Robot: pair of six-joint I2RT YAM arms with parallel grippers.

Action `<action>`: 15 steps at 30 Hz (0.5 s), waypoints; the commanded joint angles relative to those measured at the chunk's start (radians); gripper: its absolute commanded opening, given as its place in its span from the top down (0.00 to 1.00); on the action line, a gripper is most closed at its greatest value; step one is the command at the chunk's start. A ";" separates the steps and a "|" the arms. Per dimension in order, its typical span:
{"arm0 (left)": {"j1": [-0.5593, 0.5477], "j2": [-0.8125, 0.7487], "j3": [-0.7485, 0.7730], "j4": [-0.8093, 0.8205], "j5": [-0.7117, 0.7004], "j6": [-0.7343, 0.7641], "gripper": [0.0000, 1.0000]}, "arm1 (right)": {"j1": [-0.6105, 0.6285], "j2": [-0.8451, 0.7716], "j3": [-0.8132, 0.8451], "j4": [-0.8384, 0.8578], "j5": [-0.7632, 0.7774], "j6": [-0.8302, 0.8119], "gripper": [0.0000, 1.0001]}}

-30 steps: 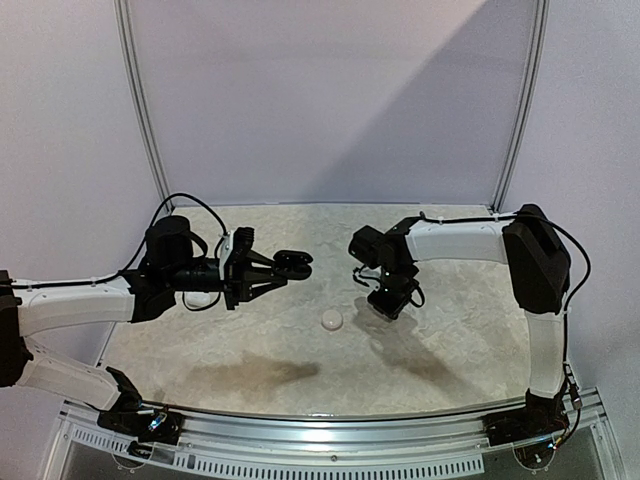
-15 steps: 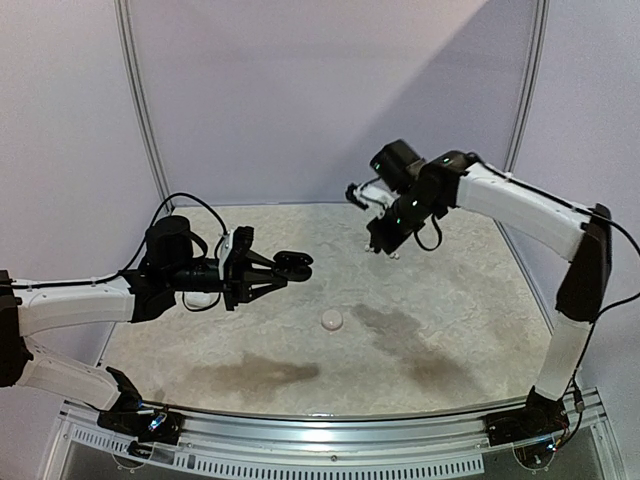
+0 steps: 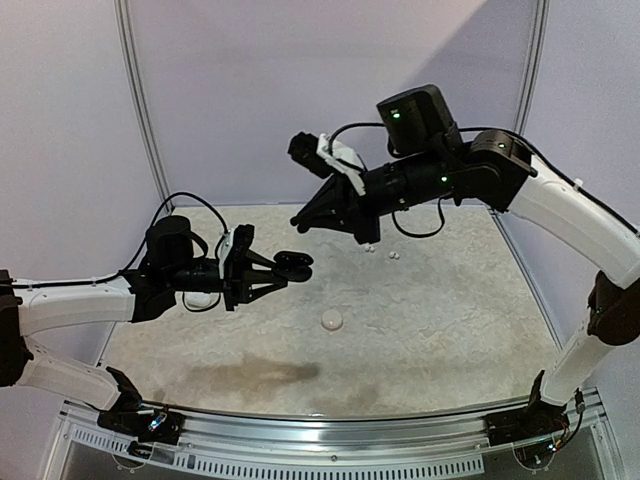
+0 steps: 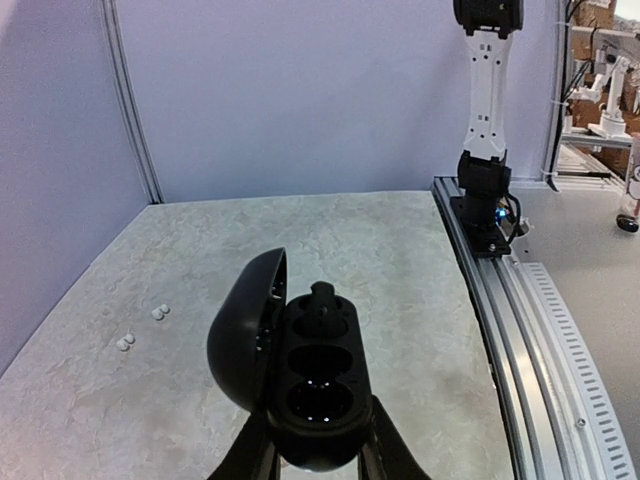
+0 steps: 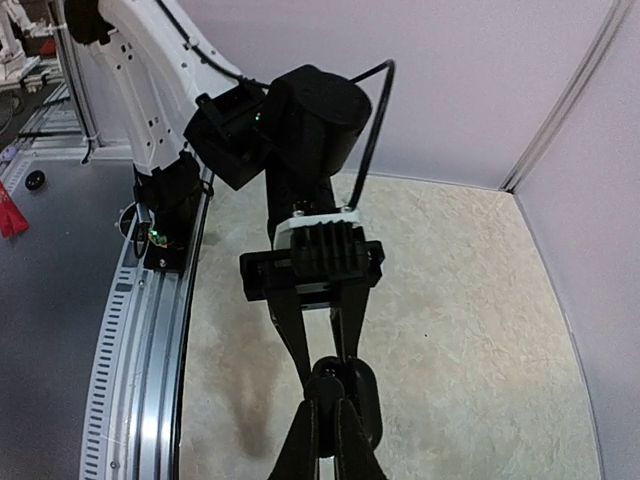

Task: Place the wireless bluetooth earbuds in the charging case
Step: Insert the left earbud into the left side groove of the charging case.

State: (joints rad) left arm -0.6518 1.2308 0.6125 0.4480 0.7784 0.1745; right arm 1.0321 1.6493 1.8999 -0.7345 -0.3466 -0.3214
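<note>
My left gripper (image 3: 285, 266) is shut on an open black charging case (image 3: 295, 264), held level above the table. In the left wrist view the case (image 4: 318, 390) has its lid swung left. One black earbud (image 4: 320, 300) sits in the far socket and the near sockets are bare. My right gripper (image 3: 298, 222) hangs just above the case with its jaws shut. In the right wrist view a small black rounded bud (image 5: 321, 388) shows at its tips (image 5: 325, 400), over the case (image 5: 368, 400). White earbuds (image 3: 370, 250) (image 3: 393, 256) lie on the table behind.
A closed white case (image 3: 331, 320) lies mid-table, in front of the held case. Another white case (image 3: 200, 298) peeks out under my left arm. White earbud pairs (image 4: 160, 312) (image 4: 125, 343) lie by the far wall. The metal rail (image 4: 520, 330) runs along the near edge.
My right arm rose from the table near the white case and swung up and left, ending above the black case. The left arm and the case stayed still.
</note>
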 commanded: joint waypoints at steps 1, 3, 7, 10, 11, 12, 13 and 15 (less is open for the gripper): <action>-0.014 0.006 0.026 -0.011 0.013 -0.002 1.00 | 0.055 0.134 0.115 -0.173 0.054 -0.181 1.00; -0.017 0.004 0.027 -0.016 0.012 0.004 1.00 | 0.069 0.179 0.158 -0.212 0.084 -0.210 1.00; -0.019 -0.001 0.026 -0.029 0.013 0.020 1.00 | 0.075 0.229 0.184 -0.230 0.131 -0.227 1.00; -0.019 -0.002 0.026 -0.036 0.016 0.037 1.00 | 0.075 0.238 0.184 -0.227 0.156 -0.233 1.00; -0.020 -0.002 0.025 -0.037 0.018 0.045 1.00 | 0.074 0.244 0.184 -0.229 0.163 -0.235 1.00; -0.020 -0.002 0.024 -0.037 0.019 0.053 1.00 | 0.075 0.248 0.184 -0.231 0.173 -0.238 1.00; -0.020 -0.002 0.024 -0.038 0.019 0.060 1.00 | 0.075 0.256 0.185 -0.235 0.185 -0.241 1.00; -0.020 -0.002 0.026 -0.039 0.017 0.067 1.00 | 0.075 0.268 0.187 -0.238 0.199 -0.247 1.00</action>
State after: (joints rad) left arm -0.6529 1.2308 0.6163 0.4282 0.7792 0.2070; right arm 1.1049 1.8870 2.0560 -0.9440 -0.2024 -0.5407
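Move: The open black charging case, held up in the left fingers, lies about 12 cm below the right hand, some 4 cm to its left and 2 cm ahead. The earbud already in the case's right-end slot is roughly 12 cm below that hand, 2 cm left and 1 cm ahead. The closed pink case lies on the table 37 cm below, 10 cm ahead and 4 cm right. From the left hand, the black case's middle is about 2 cm right and 1 cm above. Still pinching the left earbud, the right hand swoops down about 9 cm towards the open charging case, drifting some 3 cm left early on, then going nearly straight down and slowing almost to a stop close above it. Its fingers tip about 20 degrees further downward on the way. The left hand keeps its grip and holds the case steady. ##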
